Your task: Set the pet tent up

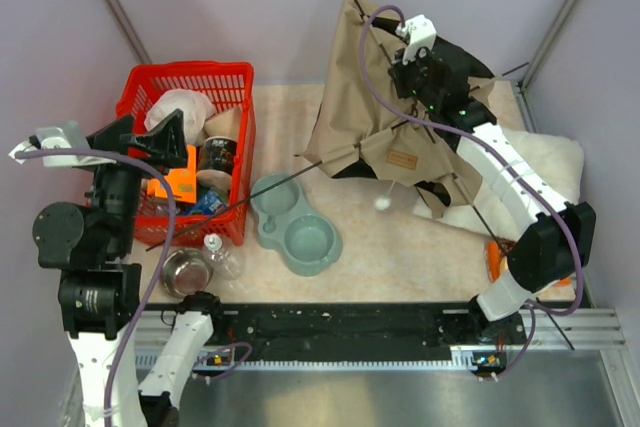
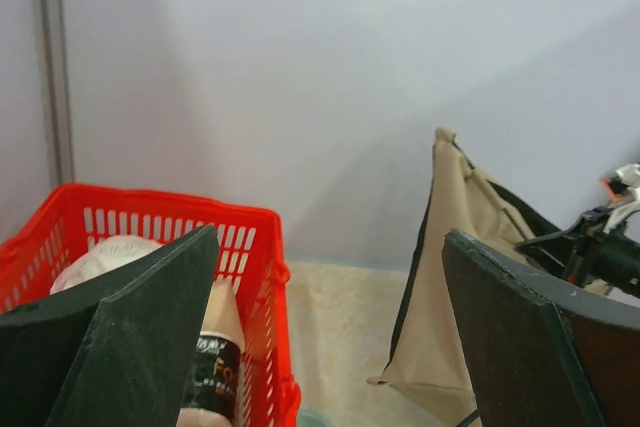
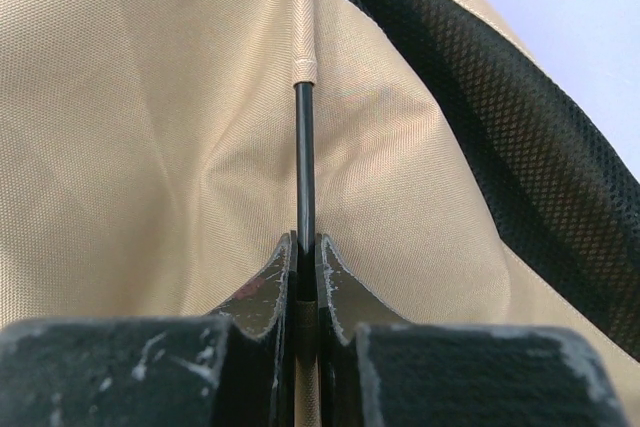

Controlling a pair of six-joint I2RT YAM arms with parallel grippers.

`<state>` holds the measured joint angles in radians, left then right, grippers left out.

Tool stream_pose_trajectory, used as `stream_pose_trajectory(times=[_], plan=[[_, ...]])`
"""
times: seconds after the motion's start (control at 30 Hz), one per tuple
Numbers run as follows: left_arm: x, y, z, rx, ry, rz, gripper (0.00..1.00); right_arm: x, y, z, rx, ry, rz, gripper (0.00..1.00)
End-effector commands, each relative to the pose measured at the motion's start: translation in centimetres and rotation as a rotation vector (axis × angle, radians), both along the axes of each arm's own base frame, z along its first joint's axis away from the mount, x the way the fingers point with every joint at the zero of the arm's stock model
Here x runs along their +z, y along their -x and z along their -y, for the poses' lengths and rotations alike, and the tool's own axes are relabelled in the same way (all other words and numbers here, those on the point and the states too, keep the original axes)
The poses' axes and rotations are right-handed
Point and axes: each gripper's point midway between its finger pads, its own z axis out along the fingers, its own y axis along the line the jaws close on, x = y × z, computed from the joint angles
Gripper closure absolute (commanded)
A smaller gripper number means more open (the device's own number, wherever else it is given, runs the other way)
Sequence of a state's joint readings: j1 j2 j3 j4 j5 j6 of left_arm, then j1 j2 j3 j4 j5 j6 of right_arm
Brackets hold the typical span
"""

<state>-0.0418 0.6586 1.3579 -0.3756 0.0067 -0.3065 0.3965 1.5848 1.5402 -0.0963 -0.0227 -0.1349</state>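
Note:
The pet tent [image 1: 375, 112] is a half-raised heap of tan fabric with black lining at the back right of the mat. Its brown label [image 1: 402, 159] and white pompom [image 1: 383, 203] face the front. My right gripper [image 1: 408, 69] is up at the top of the tent, shut on a thin dark pole [image 3: 305, 167] just below the point where it enters a tan sleeve; the pole sits between the fingertips of the right gripper [image 3: 305, 247]. Another pole [image 1: 250, 199] slants from the tent toward the basket. My left gripper [image 1: 140, 142] hovers open over the red basket, holding nothing, and in the left wrist view this gripper [image 2: 330, 347] faces the back wall [image 2: 450, 277].
The red basket [image 1: 245, 97] at the left holds a can, a bag and other items. A grey-green double bowl [image 1: 295, 222], a steel bowl [image 1: 185, 269] and a clear bottle [image 1: 222, 255] stand near the front. A fluffy white cushion [image 1: 550, 162] lies behind the right arm.

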Motion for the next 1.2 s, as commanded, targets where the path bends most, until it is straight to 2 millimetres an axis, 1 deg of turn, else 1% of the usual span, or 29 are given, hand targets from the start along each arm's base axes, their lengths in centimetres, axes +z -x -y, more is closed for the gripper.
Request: stream_pose_trajectory(times=[0.0, 0.07, 0.1, 0.17, 0.23, 0.37, 0.43, 0.53, 0.57, 0.67, 0.73, 0.77, 0.8, 0.83, 0.87, 0.9, 0.93, 1.0, 1.03, 1.13, 1.17], plan=[[1.3, -0.5, 1.9, -0.101, -0.049, 0.072, 0.02, 7.0, 0.3, 0.2, -0.012, -0.142, 0.142, 1.0], [1.5, -0.8, 2.3, -0.122, -0.044, 0.074, 0.01, 6.7, 0.1, 0.1, -0.019, -0.16, 0.127, 1.0], [1.5, -1.1, 2.5, -0.132, -0.04, 0.07, 0.01, 7.0, -0.2, 0.1, -0.03, -0.188, 0.139, 1.0], [1.6, -1.8, 2.9, -0.159, -0.027, 0.067, 0.01, 6.4, -0.7, -0.1, -0.036, -0.225, 0.111, 1.0], [1.7, -2.4, 3.4, -0.188, -0.013, 0.063, 0.02, 5.4, -1.5, -0.6, -0.041, -0.25, 0.079, 1.0], [1.7, -3.7, 4.4, -0.246, 0.014, 0.047, 0.02, 3.0, -4.1, 0.0, -0.1, -0.288, 0.011, 1.0], [1.6, -4.2, 4.7, -0.262, 0.024, 0.035, 0.02, 1.6, -5.5, 0.6, -0.132, -0.325, -0.027, 1.0], [1.0, -5.0, 4.8, -0.27, 0.037, 0.011, 0.01, -0.5, -7.1, 0.9, -0.15, -0.367, -0.085, 1.0], [0.8, -5.2, 4.8, -0.27, 0.041, 0.003, 0.01, -2.1, -7.5, 1.1, -0.165, -0.355, -0.126, 1.0], [0.5, -5.7, 4.6, -0.257, 0.05, -0.009, 0.01, -4.9, -7.8, 0.3, -0.139, -0.331, -0.191, 1.0], [0.2, -6.0, 4.6, -0.255, 0.054, -0.02, 0.02, -6.5, -7.9, 0.1, -0.137, -0.309, -0.235, 1.0], [0.1, -6.2, 4.6, -0.252, 0.055, -0.024, 0.02, -7.0, -7.8, 0.1, -0.14, -0.303, -0.254, 0.95], [0.0, -6.3, 4.6, -0.252, 0.055, -0.027, 0.02, -7.3, -7.8, 0.2, -0.147, -0.298, -0.265, 0.81], [-0.2, -6.6, 4.5, -0.25, 0.056, -0.033, 0.01, -7.3, -7.6, 0.3, -0.15, -0.286, -0.272, 0.71], [-0.2, -6.7, 4.5, -0.249, 0.056, -0.035, 0.02, -6.9, -7.4, 0.5, -0.154, -0.28, -0.273, 0.57], [-0.5, -6.9, 4.5, -0.249, 0.059, -0.043, 0.02, -6.5, -7.1, 0.7, -0.161, -0.272, -0.277, 0.47], [-0.6, -7.0, 4.6, -0.252, 0.06, -0.046, 0.01, -6.0, -6.8, 1.0, -0.169, -0.262, -0.277, 0.43], [-0.9, -7.4, 4.7, -0.256, 0.063, -0.055, 0.02, -5.5, -5.7, 1.6, -0.176, -0.23, -0.312, 0.38], [-1.0, -7.5, 4.7, -0.26, 0.065, -0.057, 0.02, -5.0, -5.1, 1.8, -0.178, -0.218, -0.318, 0.37], [-1.6, -8.0, 5.1, -0.281, 0.075, -0.072, 0.01, -4.3, -2.8, 3.1, -0.218, -0.192, -0.361, 0.33], [-1.8, -8.2, 5.3, -0.29, 0.078, -0.079, 0.02, -4.4, -1.7, 3.5, -0.222, -0.18, -0.388, 0.32]])
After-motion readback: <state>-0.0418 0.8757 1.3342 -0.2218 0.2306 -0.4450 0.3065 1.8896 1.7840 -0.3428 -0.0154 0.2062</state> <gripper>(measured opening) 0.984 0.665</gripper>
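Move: The right hand holds a pole of the lifted pet tent, with the tent's hub about 7 cm back and 3 cm right of it. The back table area where the tent goes is some 30 cm below and roughly 3 cm ahead. From this hand the white cushion lies about 14 cm back and 25 cm right, the double bowl 21 cm back and 21 cm left. From the left hand that table area is roughly 29 cm ahead, 38 cm right and far below. Forward about 7 cm and then mostly down some 12 cm, the right hand lowers the held tent towards the back of the table, tipping its fingers down about 20 degrees; low down it opens, lets go of the pole and backs up a couple of centimetres, clear of the tent. The open, empty left hand meanwhile reaches forward and somewhat right above the basket side, turning clockwise. ##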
